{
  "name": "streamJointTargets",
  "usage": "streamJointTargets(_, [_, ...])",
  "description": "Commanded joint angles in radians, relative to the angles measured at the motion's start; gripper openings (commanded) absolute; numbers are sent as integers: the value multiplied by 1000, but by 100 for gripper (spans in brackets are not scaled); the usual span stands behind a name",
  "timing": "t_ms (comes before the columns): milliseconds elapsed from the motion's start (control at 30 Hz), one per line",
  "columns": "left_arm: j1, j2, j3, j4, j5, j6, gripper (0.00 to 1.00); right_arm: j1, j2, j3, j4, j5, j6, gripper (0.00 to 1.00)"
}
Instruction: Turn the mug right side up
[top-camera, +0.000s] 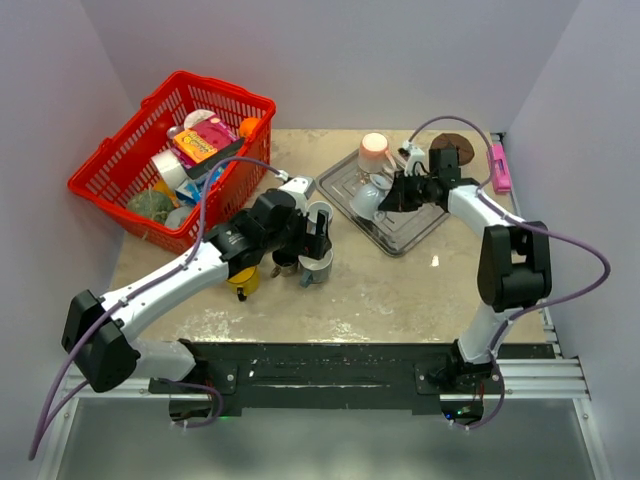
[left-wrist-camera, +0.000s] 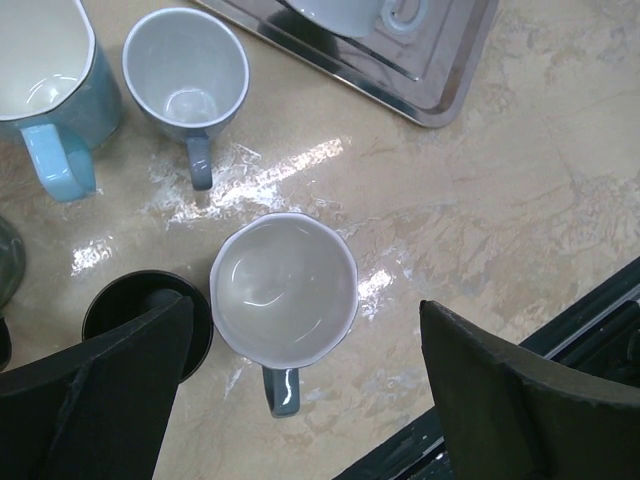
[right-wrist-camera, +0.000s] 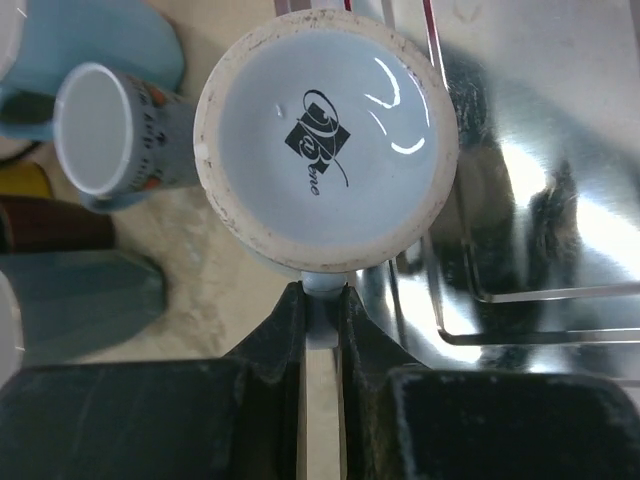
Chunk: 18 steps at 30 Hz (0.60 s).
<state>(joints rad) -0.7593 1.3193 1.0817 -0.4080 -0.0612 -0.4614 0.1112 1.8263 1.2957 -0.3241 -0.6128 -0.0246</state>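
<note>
A pale blue mug (right-wrist-camera: 325, 140) is upside down at the left edge of the metal tray (right-wrist-camera: 540, 200), its printed base facing the right wrist camera. My right gripper (right-wrist-camera: 322, 300) is shut on the mug's handle, which shows between the two fingers. From above, that mug (top-camera: 368, 200) sits just left of the right gripper (top-camera: 388, 197). I cannot tell whether it rests on the tray or is lifted. My left gripper (top-camera: 318, 235) hangs wide open, holding nothing, over an upright grey-blue mug (left-wrist-camera: 285, 290).
Upright mugs (left-wrist-camera: 187, 65) stand in a group left of the tray (top-camera: 420, 225), and a small patterned mug (right-wrist-camera: 95, 130) is beside it. A pinkish cup (top-camera: 375, 152) stands at the tray's far corner. A red basket (top-camera: 170, 150) of items fills the back left.
</note>
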Motion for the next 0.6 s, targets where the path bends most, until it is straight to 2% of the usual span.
streamJointTargets(0, [6,-46,3,78,40,-19,99,-1,-160,-58,313,-73,348,0])
streamJointTargets(133, [6,-52,4,116,57,-33,99,1,-261,-154,442,-67,521,0])
streamJointTargets(267, [6,-63,3,182,133,-55,99,4,-390,-248,641,-116,771,0])
streamJointTargets(367, [6,-123,-51,349,196,-81,99,25,-459,-314,810,-128,946,0])
streamJointTargets(400, [6,-161,-84,461,205,-91,99,34,-507,-323,842,-113,974,0])
streamJointTargets(567, [8,-221,-115,621,218,-141,99,125,-634,-345,881,-35,1064,0])
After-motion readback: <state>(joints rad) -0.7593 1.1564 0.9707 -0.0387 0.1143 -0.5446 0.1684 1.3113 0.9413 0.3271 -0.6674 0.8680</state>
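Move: The right hand already holds the mug by its handle, the body some 4 cm to its left and 2 cm ahead. The open left gripper it is taken towards lies about 16 cm left, 15 cm back and 8 cm higher; the pink mug stands roughly 18 cm ahead, 3 cm left. From the left hand the held mug is about 17 cm ahead, 12 cm right and 5 cm lower, a white mug almost straight below, 2 cm ahead and 1 cm left, a small grey-blue mug 15 cm straight ahead. Still pinching the handle, the right hand lifts the mug about 20 cm away from the tray, increasingly back and left towards the left gripper, while its left side rolls up some 40 degrees until the fingers point almost level to the left. The left hand, empty and wide open, rises some 9 cm off the white mug, drifting right and tilting its fingers up towards level. ##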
